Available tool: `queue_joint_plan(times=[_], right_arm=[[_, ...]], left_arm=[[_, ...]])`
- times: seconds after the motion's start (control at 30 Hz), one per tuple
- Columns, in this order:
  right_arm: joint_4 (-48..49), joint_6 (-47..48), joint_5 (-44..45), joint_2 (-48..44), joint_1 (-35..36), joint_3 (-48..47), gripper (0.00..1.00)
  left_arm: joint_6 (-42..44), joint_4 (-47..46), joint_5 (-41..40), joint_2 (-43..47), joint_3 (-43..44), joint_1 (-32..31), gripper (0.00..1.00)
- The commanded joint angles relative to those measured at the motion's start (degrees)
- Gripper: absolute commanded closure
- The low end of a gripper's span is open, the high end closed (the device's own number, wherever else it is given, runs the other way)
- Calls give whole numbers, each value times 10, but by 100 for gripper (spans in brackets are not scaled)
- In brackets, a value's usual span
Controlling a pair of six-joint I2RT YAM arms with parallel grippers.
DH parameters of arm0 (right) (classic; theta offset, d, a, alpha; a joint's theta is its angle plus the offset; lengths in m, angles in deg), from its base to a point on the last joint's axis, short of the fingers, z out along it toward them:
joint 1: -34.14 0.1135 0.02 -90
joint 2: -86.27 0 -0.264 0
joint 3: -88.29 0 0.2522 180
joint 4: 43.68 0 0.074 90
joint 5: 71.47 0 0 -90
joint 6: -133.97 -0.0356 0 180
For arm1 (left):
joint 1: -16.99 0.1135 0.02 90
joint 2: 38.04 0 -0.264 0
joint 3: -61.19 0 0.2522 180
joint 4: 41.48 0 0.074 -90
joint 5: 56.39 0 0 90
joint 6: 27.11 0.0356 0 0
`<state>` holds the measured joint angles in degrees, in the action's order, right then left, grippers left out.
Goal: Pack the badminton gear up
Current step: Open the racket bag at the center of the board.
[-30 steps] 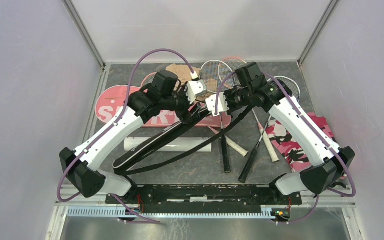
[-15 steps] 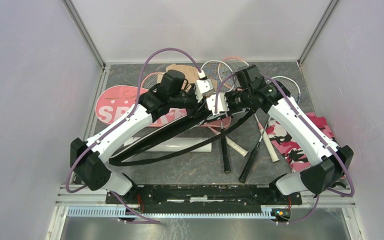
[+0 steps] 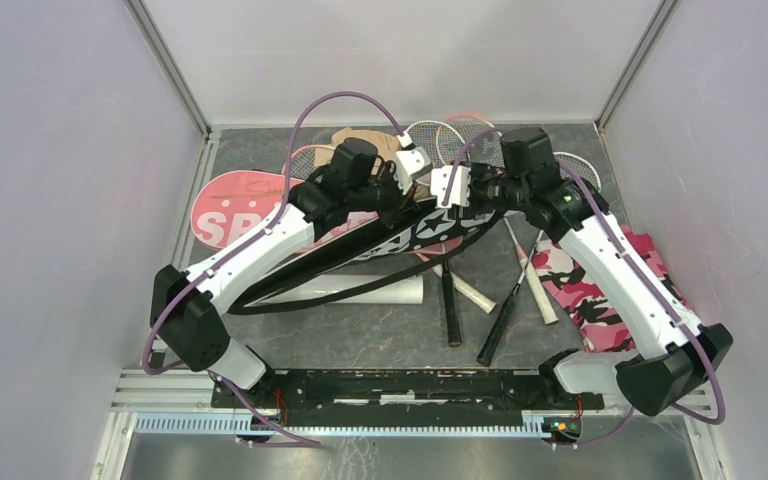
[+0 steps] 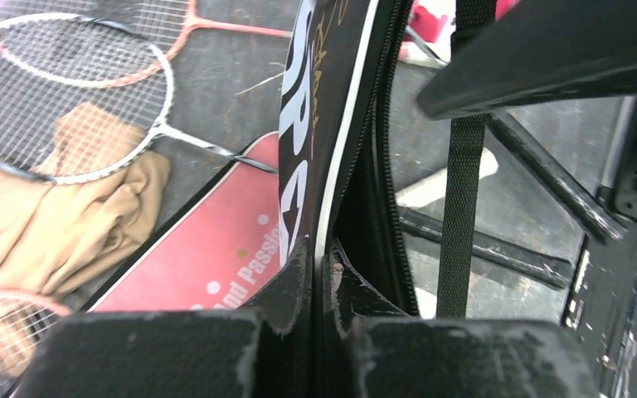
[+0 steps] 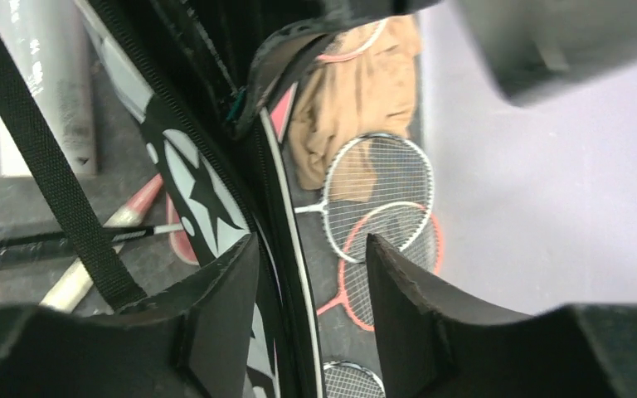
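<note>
A black racket cover [image 3: 400,235] printed with white stars is held up off the table between my arms, and its black strap [image 4: 460,166] hangs loose. My left gripper [image 4: 319,253] is shut on the cover's white-piped edge. My right gripper [image 5: 311,257] stands open around that same edge, with a gap on the right side. Under it lies a pink "SPORT" cover [image 3: 230,205]. A long white tube [image 3: 360,291] rests in front. Several rackets [image 3: 465,135] lie at the back. No shuttlecock shows.
A tan cloth [image 3: 360,140] lies under the racket heads at the back. A pink camouflage cloth [image 3: 600,280] lies at the right. Racket handles [image 3: 498,322] cross the table's middle front. Frame walls close in the table on both sides.
My left gripper has shut on the black cover's edge while the right gripper has opened off it. Both wrists moved back and right, and the cover's starred face turned up.
</note>
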<state>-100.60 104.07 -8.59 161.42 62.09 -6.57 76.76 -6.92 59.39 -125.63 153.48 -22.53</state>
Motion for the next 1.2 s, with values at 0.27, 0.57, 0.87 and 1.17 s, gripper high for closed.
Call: queue_joint_plan(times=[0.27, 0.57, 0.87, 1.17], right_arm=[[187, -269, 55, -48, -4, 13, 18], [304, -423, 120, -62, -4, 122, 14], [380, -513, 11, -40, -5, 207, 6], [460, -590, -7, -20, -4, 249, 3]], left_arm=[[-129, -85, -198, 36, 43, 1, 98], [-137, -124, -313, 54, 31, 5, 98], [-191, -206, -367, 79, -73, 5, 98], [-224, -250, -371, 95, -127, 5, 98]])
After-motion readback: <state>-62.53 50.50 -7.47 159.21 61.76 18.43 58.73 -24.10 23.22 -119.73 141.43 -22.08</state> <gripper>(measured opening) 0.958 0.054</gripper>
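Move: The left hand already has the black racket bag's rim pinched in its fingers; the tan cloth, over which it swings the bag, lies about 16 cm ahead, 7 cm to its left and 20 cm below. The pink bag's middle is 19 cm left of that hand, level with it. For the half-open right hand the black bag's rim lies right at the fingertips, some 3 cm below; the strap runs about 7 cm nearer the base, and the white racket head lies 14 cm ahead. Forward and to its left, about 7 cm each way, the left hand carries the pinched rim towards the tan cloth, swinging some 40 degrees counter-clockwise and arcing up about 5 cm before sinking back. The right hand spreads its fingers wide and lifts clear about 5 cm, then drops well below its start and drifts a little left, rolling roughly 50 degrees, to come close beside the bag's strap. ##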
